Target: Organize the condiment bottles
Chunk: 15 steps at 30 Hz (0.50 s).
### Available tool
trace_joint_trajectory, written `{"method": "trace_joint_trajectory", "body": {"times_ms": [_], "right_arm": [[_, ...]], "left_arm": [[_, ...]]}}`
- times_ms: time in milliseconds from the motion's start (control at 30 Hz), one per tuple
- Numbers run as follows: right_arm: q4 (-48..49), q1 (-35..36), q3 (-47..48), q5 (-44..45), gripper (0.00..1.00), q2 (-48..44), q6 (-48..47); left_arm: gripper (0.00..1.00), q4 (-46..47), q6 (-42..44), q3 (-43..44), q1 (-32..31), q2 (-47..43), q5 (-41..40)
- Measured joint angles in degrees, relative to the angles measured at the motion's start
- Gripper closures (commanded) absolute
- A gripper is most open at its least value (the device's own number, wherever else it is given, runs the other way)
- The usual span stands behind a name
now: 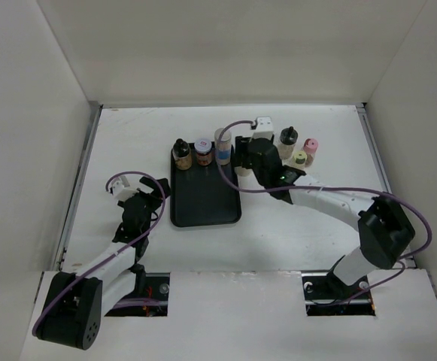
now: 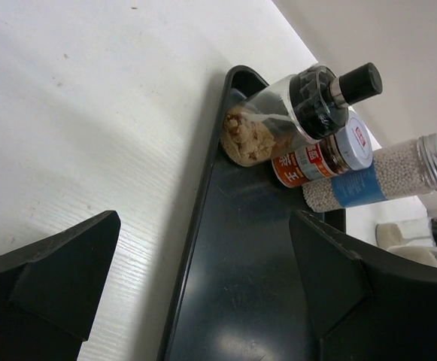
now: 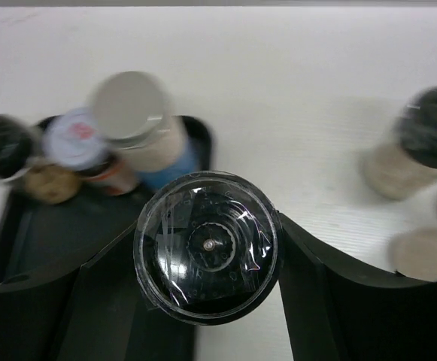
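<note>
Three condiment bottles stand along the far edge of the black tray [image 1: 203,203]: a black-capped one with tan contents [image 1: 181,150] [image 2: 278,120], a red-labelled jar [image 1: 203,151] [image 2: 316,158], and a tall blue-labelled one [image 1: 223,146] [image 2: 368,180]. Just right of the tray's far corner, my right gripper [image 1: 242,159] [image 3: 207,235] is shut on a bottle with a clear-covered black grinder cap [image 3: 207,244], a finger pressed on each side. More bottles stand on the table to the right: black-capped [image 1: 287,141], pink-capped [image 1: 311,147] and pale-yellow-capped [image 1: 299,158]. My left gripper [image 1: 156,188] [image 2: 203,226] hangs open over the tray's left edge, holding nothing.
White walls enclose the table on the left, back and right. The near part of the tray holds no bottles. The right arm [image 1: 331,203] reaches across the table from the near right, with a purple cable looping above it.
</note>
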Motion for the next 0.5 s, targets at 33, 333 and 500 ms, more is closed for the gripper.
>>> {"method": "trace_joint_trajectory", "body": {"times_ms": [33,333,500], "right_arm": [[0.28,1.88,1.31,-0.42,0.51,0.85,0.02],[1.66,11.67,19.12,-5.33,0.49,18.91,-0.09],[1.64,12.85,27.06,-6.75,0.48,28.33,-0.66]], "left_arm": [[0.00,-0.02,-0.07,0.00,0.09,0.00,-0.02],[0.00,-0.11,-0.68,0.00,2.27,-2.56,0.04],[0.00,-0.11,-0.85,0.00,2.60,-2.73,0.46]]}}
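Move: Inside the black tray, the free spot for the bottle already in the right hand lies about 22 cm left of that hand, 1 cm back and 12 cm below. The black-spout bottle stands about 8 cm beyond that spot; from the right hand, the white-lidded jar is 15 cm left and 7 ahead, and the blue-label bottle 9 cm left and 7 ahead. From the left hand, the spot is roughly 9 cm right, 6 ahead and 7 below. Sweeping about 20 cm to the left, the right hand carries its bottle along the near side of the blue-label bottle and the jar towards the free spot in the tray. It rises slightly, then sinks some 4 cm as it slows, turning nearly 20 degrees counter-clockwise and keeping its grip. The left hand, open and empty, edges a little up and left. ##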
